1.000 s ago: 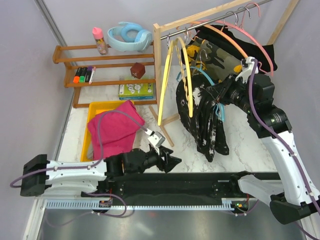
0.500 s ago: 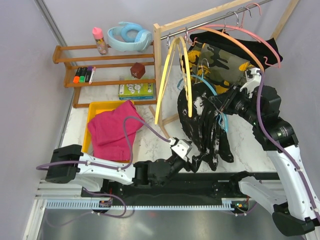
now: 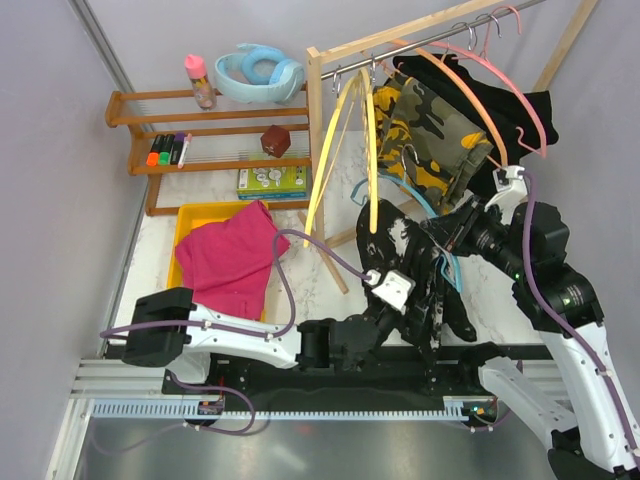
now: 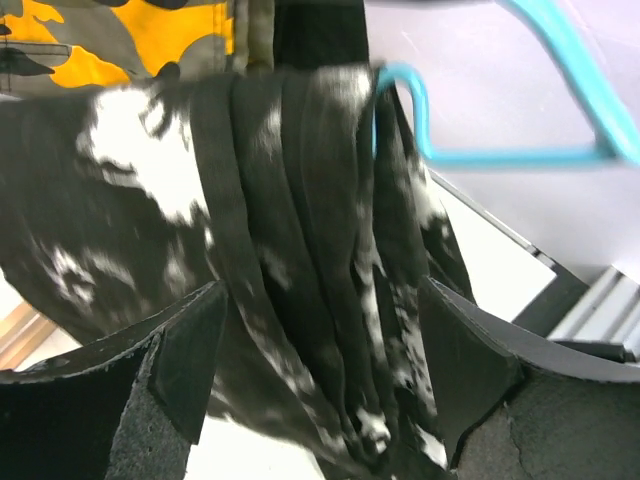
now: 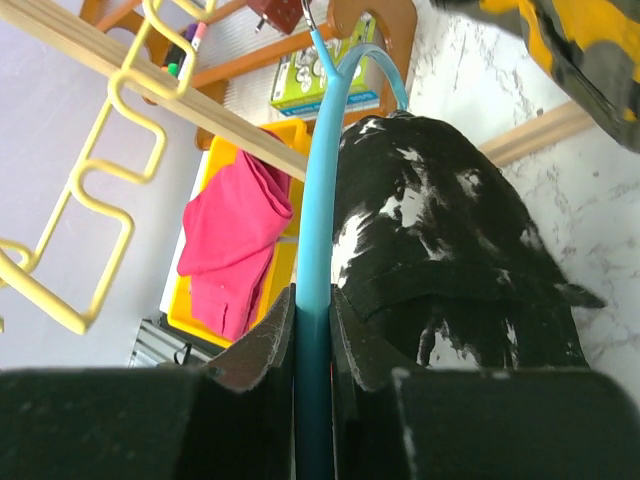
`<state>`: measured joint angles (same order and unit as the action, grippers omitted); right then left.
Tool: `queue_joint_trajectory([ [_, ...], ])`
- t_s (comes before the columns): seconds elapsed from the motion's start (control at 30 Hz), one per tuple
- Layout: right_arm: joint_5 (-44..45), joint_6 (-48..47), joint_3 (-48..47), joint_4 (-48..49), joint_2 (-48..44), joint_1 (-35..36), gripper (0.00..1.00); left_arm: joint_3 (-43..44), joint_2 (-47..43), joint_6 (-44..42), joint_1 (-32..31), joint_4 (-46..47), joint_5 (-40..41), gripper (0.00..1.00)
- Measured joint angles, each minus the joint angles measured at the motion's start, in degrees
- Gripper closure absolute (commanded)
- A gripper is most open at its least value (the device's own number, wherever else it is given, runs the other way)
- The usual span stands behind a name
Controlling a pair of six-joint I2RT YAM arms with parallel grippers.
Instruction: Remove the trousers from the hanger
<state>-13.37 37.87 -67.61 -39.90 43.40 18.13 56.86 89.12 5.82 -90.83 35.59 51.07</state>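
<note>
Black trousers with white speckles (image 3: 420,285) hang folded over a blue hanger (image 3: 422,205) in front of the rail. My right gripper (image 5: 312,300) is shut on the blue hanger (image 5: 318,180), just right of the draped cloth (image 5: 440,240). My left gripper (image 4: 320,300) is open, one finger on each side of the hanging speckled trousers (image 4: 300,200), not pressing them. Camouflage trousers (image 3: 430,130) hang on the rail behind. Magenta trousers (image 3: 230,255) lie in the yellow tray (image 3: 190,215).
The wooden rack with its metal rail (image 3: 420,40) crosses the back right and carries yellow (image 3: 345,150), orange and pink hangers and a black garment (image 3: 520,110). A wooden shelf (image 3: 200,130) with small items stands at the back left.
My left arm swept right from beside the tray to the speckled trousers, and its jaws widened. My right gripper brought the blue hanger and trousers lower and nearer.
</note>
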Motion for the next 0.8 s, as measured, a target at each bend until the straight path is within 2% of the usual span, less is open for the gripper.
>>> queue_joint_trajectory([
  [0.3,-1.2,0.6,1.7,-1.8,-3.7,0.0,1.00,7.2,5.1,-2.1,-0.7,-3.2,6.0,0.19],
  [0.4,-1.5,0.8,1.9,-2.2,-4.8,0.0,1.00,8.6,6.2,-2.7,-0.7,-3.9,7.4,0.22],
  [0.57,-1.8,1.0,1.9,-3.0,-5.9,0.0,1.00,10.6,7.7,-3.6,-0.9,-5.1,9.7,0.29],
  [0.63,-1.9,1.2,1.9,-3.3,-6.3,0.0,1.00,11.0,7.9,-3.8,-0.9,-5.6,10.1,0.38],
  [0.73,-1.9,1.5,1.9,-3.7,-6.9,0.0,1.00,11.3,7.9,-4.0,-1.0,-6.3,10.4,0.42],
  [0.8,-1.9,1.6,1.9,-4.0,-7.3,0.0,1.00,11.5,8.0,-4.2,-1.2,-6.6,10.4,0.48],
])
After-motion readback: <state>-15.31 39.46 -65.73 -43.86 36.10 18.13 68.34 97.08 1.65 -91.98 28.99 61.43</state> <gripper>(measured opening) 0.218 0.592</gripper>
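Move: Just in front of the left hand's open fingers, about 4 cm ahead, 2 cm right and 3 cm lower, hangs the middle of the black-and-white trousers. The blue hanger carrying them is some 12 cm ahead, 2 cm right and 5 cm higher; the camouflage trousers are roughly 30 cm ahead, 5 cm right and 5 cm higher. From the right hand, still holding the blue hanger, the black-and-white trousers lie about 7 cm back, 6 cm left and 12 cm below. Drawing the blue hanger straight back about 3.5 cm and slowing, the right hand keeps its pinch and brings the trousers back towards the base. The left hand edges some 2 cm right and forward into the hanging cloth, turns about 10 degrees counter-clockwise with a slight roll, then starts closing its fingers around the folds below the bar, still well short of shut. ##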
